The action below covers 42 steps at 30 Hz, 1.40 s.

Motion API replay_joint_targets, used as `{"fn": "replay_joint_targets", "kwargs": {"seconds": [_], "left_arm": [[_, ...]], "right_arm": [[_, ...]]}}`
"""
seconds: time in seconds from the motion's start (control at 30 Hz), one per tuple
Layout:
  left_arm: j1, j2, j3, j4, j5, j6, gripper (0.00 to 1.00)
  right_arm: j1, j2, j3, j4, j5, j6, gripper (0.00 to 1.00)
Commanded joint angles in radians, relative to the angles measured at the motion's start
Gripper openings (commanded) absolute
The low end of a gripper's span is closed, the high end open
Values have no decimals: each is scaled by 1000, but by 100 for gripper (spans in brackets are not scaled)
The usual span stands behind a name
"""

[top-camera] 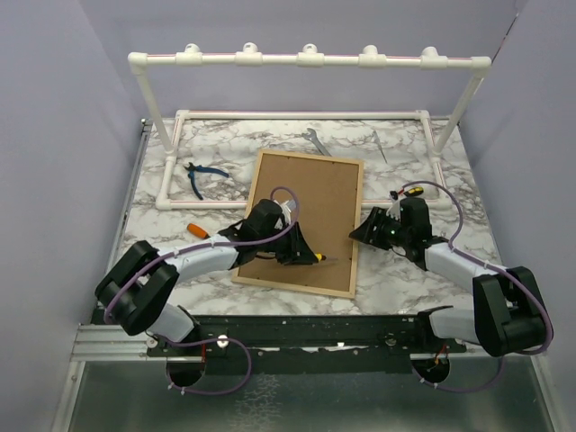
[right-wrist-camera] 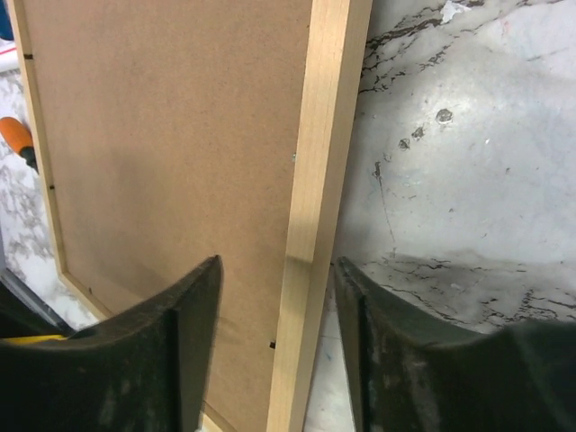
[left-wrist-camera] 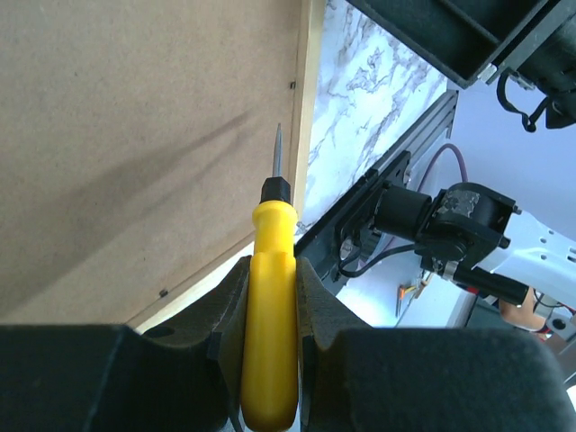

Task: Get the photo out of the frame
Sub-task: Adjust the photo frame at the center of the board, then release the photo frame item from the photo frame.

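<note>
The frame (top-camera: 306, 193) lies face down on the marble table, its brown fibreboard back (left-wrist-camera: 135, 135) up and its light-wood edging (right-wrist-camera: 324, 135) around it. The photo is hidden under the back. My left gripper (top-camera: 306, 255) (left-wrist-camera: 272, 270) is shut on a yellow screwdriver (left-wrist-camera: 270, 324). The metal tip of the screwdriver hovers over the back, close to the frame's right edge. My right gripper (top-camera: 360, 232) (right-wrist-camera: 277, 270) is open and straddles that same right edge, one finger over the back and one over the table.
A white PVC pipe rack (top-camera: 306, 59) spans the back and sides of the table. Blue pliers (top-camera: 205, 173) and an orange-handled screwdriver (top-camera: 198, 230) lie left of the frame. A metal tool (top-camera: 317, 141) lies behind it. A small tool (top-camera: 409, 191) sits by the right arm.
</note>
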<state>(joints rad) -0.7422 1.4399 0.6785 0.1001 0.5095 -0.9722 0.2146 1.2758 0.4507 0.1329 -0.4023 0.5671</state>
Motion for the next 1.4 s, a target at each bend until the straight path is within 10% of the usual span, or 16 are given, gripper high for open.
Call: {"fn": "replay_joint_targets", "kwargs": {"seconds": [0.0, 1.37], "left_arm": [[-8, 53, 46, 65, 2, -1, 0], [-34, 254, 107, 186, 77, -39, 0]], "right_arm": [[0, -1, 4, -12, -34, 4, 51], [0, -3, -81, -17, -91, 21, 20]]}}
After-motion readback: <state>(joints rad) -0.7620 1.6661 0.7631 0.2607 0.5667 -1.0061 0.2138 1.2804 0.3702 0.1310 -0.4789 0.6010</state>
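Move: The right hand, open, hangs above the photo frame's right rail; the spot its fingers will shut on lies about 3 cm back and 2 cm below. The left hand already holds the yellow screwdriver; its target, the black pin inside that rail, is some 11 cm right, 2 cm ahead and 7 cm lower, and from the right hand 6 cm back and 2 cm left. The frame's near right corner lies 15 cm straight back from the right hand. Right hand backs and sinks about 4 cm, pinching the rail, while the left lowers its screwdriver rightward to the pin. ##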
